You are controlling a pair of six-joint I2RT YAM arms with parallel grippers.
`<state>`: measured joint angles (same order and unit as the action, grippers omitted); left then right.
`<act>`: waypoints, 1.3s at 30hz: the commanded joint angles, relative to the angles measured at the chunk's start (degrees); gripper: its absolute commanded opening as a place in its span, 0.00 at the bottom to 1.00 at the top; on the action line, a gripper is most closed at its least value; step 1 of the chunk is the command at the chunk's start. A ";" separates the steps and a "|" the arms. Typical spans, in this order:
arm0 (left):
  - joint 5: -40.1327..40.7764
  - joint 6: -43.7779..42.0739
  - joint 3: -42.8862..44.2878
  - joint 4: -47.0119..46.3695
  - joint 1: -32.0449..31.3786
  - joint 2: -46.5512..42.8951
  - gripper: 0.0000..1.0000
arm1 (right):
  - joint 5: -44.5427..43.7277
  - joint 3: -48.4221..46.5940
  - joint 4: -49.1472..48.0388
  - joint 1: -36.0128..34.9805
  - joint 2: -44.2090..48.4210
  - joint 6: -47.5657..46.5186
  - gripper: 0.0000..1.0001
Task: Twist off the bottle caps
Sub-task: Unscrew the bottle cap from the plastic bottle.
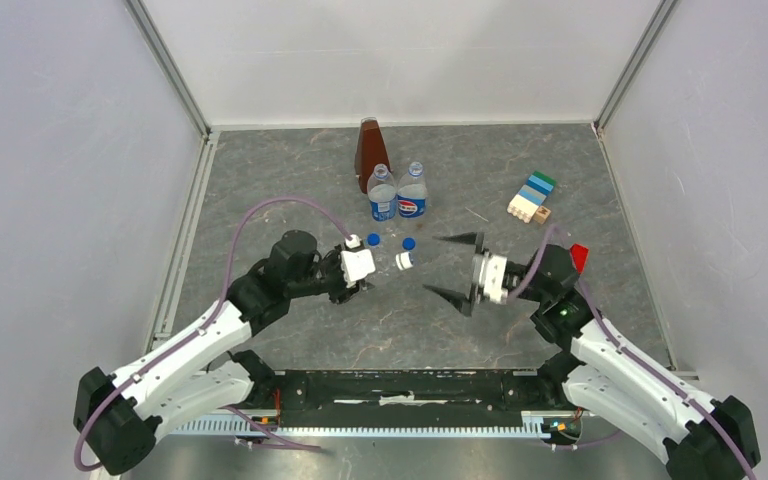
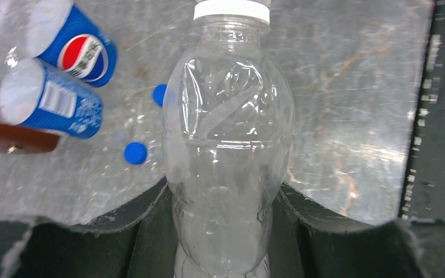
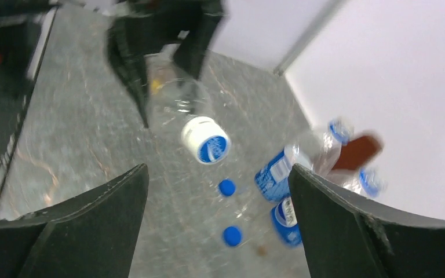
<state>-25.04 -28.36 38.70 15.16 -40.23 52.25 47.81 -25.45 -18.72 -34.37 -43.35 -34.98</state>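
Note:
My left gripper [image 1: 368,268] is shut on the small clear unlabelled bottle [image 2: 228,145], holding it on its side above the table. The bottle's white cap with a blue mark [image 3: 206,140] sits on its neck and faces my right gripper [image 1: 455,266]. That gripper stands wide open a short way from the cap [image 1: 404,260], with nothing between its fingers. Two blue caps [image 1: 373,239] [image 1: 409,243] lie loose on the table just behind. Two blue-labelled bottles [image 1: 382,195] [image 1: 413,192] stand upright further back.
A brown pyramid-shaped object [image 1: 369,150] stands right behind the labelled bottles. A stack of toy blocks [image 1: 530,197] lies at the back right, and a small red object [image 1: 579,256] sits beside my right arm. White walls close in the grey table [image 1: 290,180].

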 commanded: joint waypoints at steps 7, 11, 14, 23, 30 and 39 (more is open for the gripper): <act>16.08 -5.07 -10.11 -19.86 -4.14 -11.09 0.02 | -16.60 -6.41 -12.96 0.18 -9.10 70.34 0.91; 18.81 -7.21 -9.77 -20.02 -6.94 -10.25 0.02 | -15.16 -3.33 -22.03 0.18 -11.75 82.67 0.85; 20.17 -8.17 -9.45 -20.38 -8.64 -9.28 0.02 | -15.20 -4.54 -21.49 0.22 -13.76 83.93 0.86; 22.05 -9.09 -8.24 -20.52 -10.26 -7.34 0.02 | -14.52 -5.10 -22.98 0.16 -16.94 86.30 0.68; 22.56 -9.35 -8.34 -20.76 -10.48 -7.30 0.02 | -13.53 -5.60 -19.96 0.09 -17.34 84.63 0.69; 22.76 -9.53 -9.38 -21.72 -10.57 -7.82 0.02 | -12.81 -6.75 -18.86 0.10 -20.12 83.56 0.61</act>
<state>-3.01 -36.14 28.75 -2.46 -50.39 45.21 33.87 -29.41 -37.17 -34.35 -62.63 49.43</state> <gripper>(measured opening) 0.534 0.654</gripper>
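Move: The white bottle cap, on the bottle already held in the left hand, lies about 6 cm to the right hand's left, 1 cm ahead and some 2 cm lower. From the left hand it is roughly 7 cm right, 2 cm ahead and 4 cm up. On the table, 23 cm below the right hand, two blue caps lie about 13 cm ahead, one 5 cm left and the other 13 cm left; the right-hand Pepsi bottle stands 21 cm ahead, 4 cm left. The right hand swings back in on the white cap, going about 5 cm forward and left, rising some 3 cm and then sinking again, while it rolls about 80 degrees about its own fingers (forward side going down) and its wide-open fingers narrow by about a third without shutting. The left hand keeps its grip on the bottle and brings it some 2 cm forward and up, the wrist turning about 20 degrees so its fingers point less steeply down and the bottle swings with them. ##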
